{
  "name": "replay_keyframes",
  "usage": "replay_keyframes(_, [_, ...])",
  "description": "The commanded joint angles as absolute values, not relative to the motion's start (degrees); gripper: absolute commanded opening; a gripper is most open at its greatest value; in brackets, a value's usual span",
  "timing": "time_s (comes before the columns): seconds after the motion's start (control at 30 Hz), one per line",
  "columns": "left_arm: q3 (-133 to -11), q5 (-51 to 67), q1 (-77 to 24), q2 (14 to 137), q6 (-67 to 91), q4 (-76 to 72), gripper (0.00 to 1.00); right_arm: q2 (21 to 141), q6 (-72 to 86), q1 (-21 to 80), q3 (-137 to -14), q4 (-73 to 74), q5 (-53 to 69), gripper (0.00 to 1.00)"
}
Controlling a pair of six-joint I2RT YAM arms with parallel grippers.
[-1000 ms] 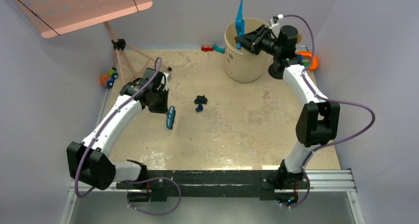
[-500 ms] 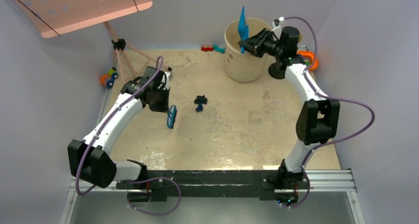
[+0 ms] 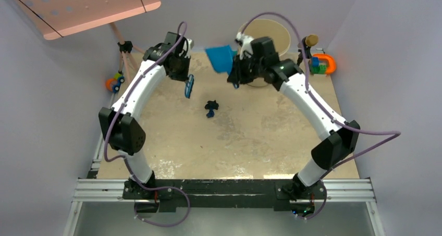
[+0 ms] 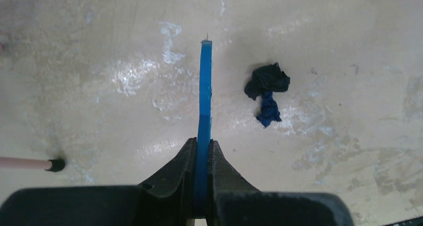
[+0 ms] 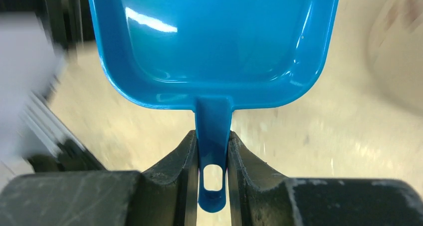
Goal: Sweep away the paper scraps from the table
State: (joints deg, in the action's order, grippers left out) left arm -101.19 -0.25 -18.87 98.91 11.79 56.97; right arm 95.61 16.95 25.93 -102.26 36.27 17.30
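Note:
A small clump of black and dark blue paper scraps point(image 3: 211, 109) lies mid-table point(image 3: 250, 137); in the left wrist view the paper scraps point(image 4: 267, 89) lie to the right of the brush tip. My left gripper point(image 3: 184, 76) point(image 4: 202, 145) is shut on a blue brush point(image 3: 189, 86) point(image 4: 205, 91), held edge-on above the table, behind and left of the scraps. My right gripper point(image 3: 233, 69) point(image 5: 212, 136) is shut on the handle of a blue dustpan point(image 3: 220, 59) point(image 5: 209, 41), held in the air behind the scraps. The pan is empty.
A beige bin point(image 3: 279, 35) stands at the back, just behind the right wrist. An orange ring and block toys point(image 3: 323, 65) sit at the back right. A wheeled toy point(image 3: 114, 82) and a tripod point(image 3: 125, 48) stand at the left edge. A tripod foot point(image 4: 56, 164) shows in the left wrist view.
The right arm has swung left, carrying the dustpan from over the bin to in front of it. The left arm has carried the brush from mid-left toward the back.

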Motion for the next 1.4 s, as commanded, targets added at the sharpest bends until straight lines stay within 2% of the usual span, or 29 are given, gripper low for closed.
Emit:
replay_keyframes(0.0, [-110.58,-5.07,-18.81,106.91,7.21,59.15,0.00,89.12,6.99,32.07,-92.27,49.10,1.22,0.00])
replay_keyframes(0.17, [-118.12,-8.53,-18.83,113.85,3.41,62.31,0.00,84.71,7.80,35.57,-79.98,50.64,-2.66,0.00])
replay_keyframes(0.3, [-119.68,-7.40,-19.27,116.47,-1.90,63.02,0.00,85.37,8.91,37.91,-77.15,51.69,-2.27,0.00])
replay_keyframes(0.5, [-118.83,-5.15,-21.83,117.76,-8.10,62.46,0.00,92.56,9.40,43.06,-78.32,55.17,-8.84,0.00])
replay_keyframes(0.7, [-120.99,-1.04,-22.68,120.76,-10.30,64.68,0.00,98.30,8.71,47.59,-78.76,55.47,-9.45,0.00])
replay_keyframes(0.83, [-122.18,6.36,-22.81,122.21,-11.98,65.78,0.00,101.29,8.53,48.48,-79.26,54.32,-10.07,0.00])
replay_keyframes(1.37, [-126.96,18.73,-25.11,128.50,-13.77,70.98,0.00,110.02,3.76,48.52,-84.86,49.22,-8.69,0.00])
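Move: From the left gripper, which holds the brush, the black scrap lies about 11 cm to the right, 2 cm back and some 20 cm below; the blue scrap lies 3 cm nearer the base than the black one. From the right gripper, which holds the dustpan, the black scrap is about 9 cm left, 2 cm back and 29 cm below, the blue one again 3 cm behind it. The bin stands roughly 15 cm ahead of the right gripper and 9 cm to its right, its middle some 18 cm lower. Bring the dustpan down from beside the bin with the right gripper, about 26 cm down and 14 cm back, rolling its left side down some 50 degrees until the pan lies low with its lip at the scraps. Keep hold of the brush and take the left gripper briefly forward, then right and down about 10 cm, turning clockwise, to set the bristles against the scraps' left side. ##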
